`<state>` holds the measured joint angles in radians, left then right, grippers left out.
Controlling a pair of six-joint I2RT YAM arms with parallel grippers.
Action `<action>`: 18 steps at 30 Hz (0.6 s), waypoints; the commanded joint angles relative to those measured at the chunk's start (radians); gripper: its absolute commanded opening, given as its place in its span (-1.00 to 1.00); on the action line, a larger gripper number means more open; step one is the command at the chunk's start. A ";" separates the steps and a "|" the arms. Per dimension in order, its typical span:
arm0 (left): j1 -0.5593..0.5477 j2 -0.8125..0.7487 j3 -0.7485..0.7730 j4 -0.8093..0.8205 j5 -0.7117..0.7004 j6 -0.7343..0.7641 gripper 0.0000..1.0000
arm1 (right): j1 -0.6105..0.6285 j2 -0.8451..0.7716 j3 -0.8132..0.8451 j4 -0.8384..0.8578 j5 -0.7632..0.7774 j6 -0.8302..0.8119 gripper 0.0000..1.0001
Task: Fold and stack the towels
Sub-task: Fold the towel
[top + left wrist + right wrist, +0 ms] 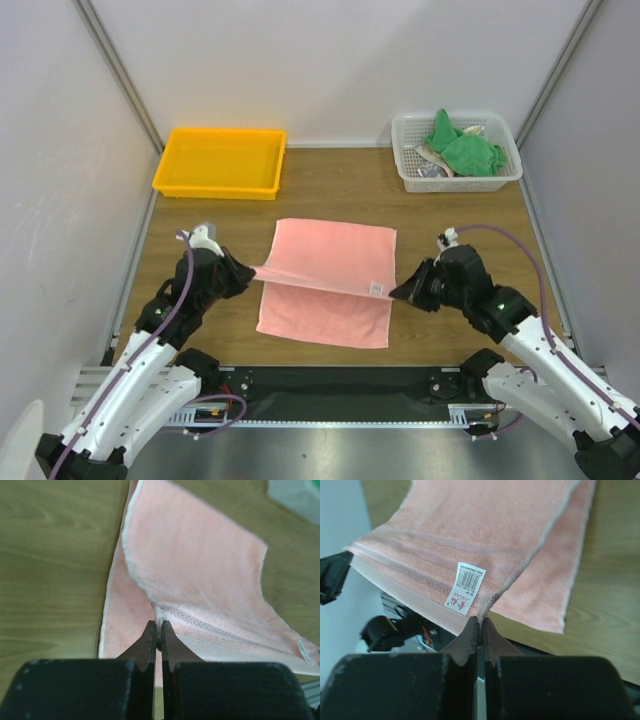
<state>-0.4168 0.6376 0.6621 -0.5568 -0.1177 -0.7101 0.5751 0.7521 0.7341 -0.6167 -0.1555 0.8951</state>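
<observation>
A salmon-pink towel lies mid-table, its near edge lifted off the wood and stretched taut between both grippers. My left gripper is shut on the towel's left near corner. On the other side my right gripper is shut on the right near corner, beside a white care label. The far part of the pink towel still rests on the table, and a lower layer lies flat underneath. Green towels sit crumpled in the white basket.
A yellow tray stands at the back left. The white lattice basket stands at the back right, also holding some packets. White walls close in the table on the left, right and back.
</observation>
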 commanded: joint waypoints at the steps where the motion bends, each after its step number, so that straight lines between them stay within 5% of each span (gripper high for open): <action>1: 0.012 -0.009 -0.085 -0.063 -0.033 -0.026 -0.99 | 0.020 -0.045 -0.120 -0.069 0.016 0.057 -1.00; 10: -0.002 0.010 -0.205 -0.031 0.000 -0.068 -0.99 | 0.046 0.010 -0.259 -0.020 -0.019 0.048 -1.00; 18: -0.097 0.093 -0.170 -0.152 -0.137 -0.172 -0.92 | 0.088 0.035 -0.305 -0.009 -0.044 0.067 -0.98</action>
<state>-0.4965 0.7174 0.4580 -0.6262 -0.0887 -0.8352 0.6529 0.7868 0.4446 -0.5816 -0.2173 0.9691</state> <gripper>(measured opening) 0.031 0.036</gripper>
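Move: Each closed hand pinches an end of the pink towel's upper layer, stretched above its lower layer. Below the left hand by some 15 cm, the lower layer's near left corner lies about 9 cm back, with no sideways offset; the yellow tray is about 33 cm forward and 9 cm left. The near right corner is about 8 cm back and 1 cm left of the right hand, 15 cm below; the white basket stands some 40 cm forward and 15 cm right. Down and back together, both hands lower the pinched edge towards the lower layer's near edge, dropping about 11 cm while drawing back some 5 cm. The descent is quick at first, then slower; both wrists tip nearly 20 degrees further down. The fingers stay shut on the cloth, keeping the edge stretched between them. ##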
